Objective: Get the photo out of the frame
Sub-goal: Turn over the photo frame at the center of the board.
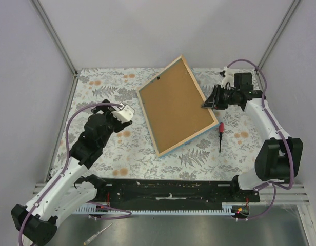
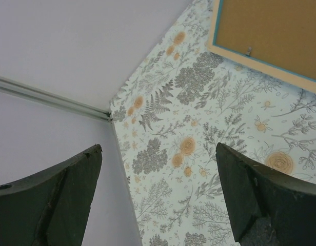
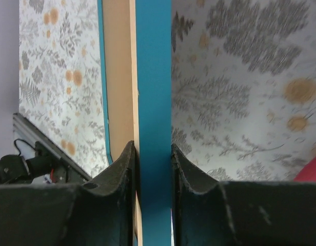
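Note:
The frame point(image 1: 189, 138) is held back-up and askew, its right side lifted off the floral table cover, with its light wood rim up and a blue side showing along the near edge. Inside it, only the plain brown board back of the photo point(image 1: 173, 105) shows; the printed side is hidden. My right gripper point(image 1: 206, 104) is shut on the frame's right edge. In the right wrist view the blue edge point(image 3: 153, 77) runs straight between the fingers of that gripper point(image 3: 153, 146). My left gripper point(image 1: 126, 114) hangs open and holds nothing, left of the frame. The left wrist view has this gripper point(image 2: 158, 148) over bare cover, with a frame corner point(image 2: 260, 64) at upper right.
A red-handled screwdriver point(image 1: 220, 134) lies on the cover just right of the frame's near corner, below the right gripper. White walls and metal posts point(image 1: 55, 36) close in the table on three sides. Another screwdriver point(image 1: 96, 236) lies on the metal shelf near the left arm's base.

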`<move>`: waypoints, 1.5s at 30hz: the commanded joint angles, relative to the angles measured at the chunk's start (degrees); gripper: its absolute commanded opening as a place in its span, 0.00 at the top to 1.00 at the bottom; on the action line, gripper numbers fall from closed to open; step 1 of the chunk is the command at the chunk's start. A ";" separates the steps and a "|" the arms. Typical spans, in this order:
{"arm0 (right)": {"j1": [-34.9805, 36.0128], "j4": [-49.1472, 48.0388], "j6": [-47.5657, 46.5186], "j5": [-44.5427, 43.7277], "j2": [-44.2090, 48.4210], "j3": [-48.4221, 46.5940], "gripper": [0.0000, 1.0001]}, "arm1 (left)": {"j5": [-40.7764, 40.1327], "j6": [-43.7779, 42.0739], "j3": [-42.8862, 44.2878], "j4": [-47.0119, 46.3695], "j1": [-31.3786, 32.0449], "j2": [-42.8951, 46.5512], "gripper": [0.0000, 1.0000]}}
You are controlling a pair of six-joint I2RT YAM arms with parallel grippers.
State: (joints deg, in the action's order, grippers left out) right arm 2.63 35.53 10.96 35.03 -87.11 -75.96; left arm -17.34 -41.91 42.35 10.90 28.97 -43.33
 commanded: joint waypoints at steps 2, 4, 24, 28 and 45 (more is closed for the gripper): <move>-1.14 -8.53 2.13 5.48 3.09 10.03 1.00 | 3.10 3.94 -5.25 -5.35 -0.23 -1.48 0.02; -1.84 -12.83 3.71 8.20 2.83 13.46 1.00 | 3.46 3.85 -7.36 -7.55 -0.23 -3.07 0.02; -4.66 -41.41 13.82 12.69 -1.22 31.67 1.00 | 1.96 2.10 -17.12 -26.00 -1.64 -19.94 0.01; -4.83 -44.22 15.14 15.07 -2.62 32.46 1.00 | 1.79 1.92 -17.30 -28.64 -1.99 -24.07 0.01; -4.83 -45.72 14.35 14.55 -6.58 32.90 0.94 | -0.24 1.74 -13.70 -39.29 -2.25 -43.76 0.01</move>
State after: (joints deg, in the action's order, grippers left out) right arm -2.11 -6.68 27.46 50.78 -93.01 -42.92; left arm -18.04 -41.36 26.55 -25.21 26.96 -84.66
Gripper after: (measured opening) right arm 0.314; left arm 0.991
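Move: The right hand still grips the frame's right long edge, back side up and tilted; its middle is about 14 cm left of that hand, level fore and aft, roughly 9 cm lower. The red screwdriver lies some 9 cm back and 9 cm right of the right hand, about 19 cm down on the board. For the open, empty left hand, the frame's middle is roughly 22 cm to the right, 10 cm ahead and 17 cm below. Downward with both arms: the right keeps its pinch on the frame's right edge and lowers it about 12 cm towards the board, drawing back a little at first, then slowing as the left-pointing fingers swing some 20 degrees nearer level. The left hand, fingers wide open, sinks over 20 cm and eases forward beside the frame's left edge, tipping its fingertips down. ##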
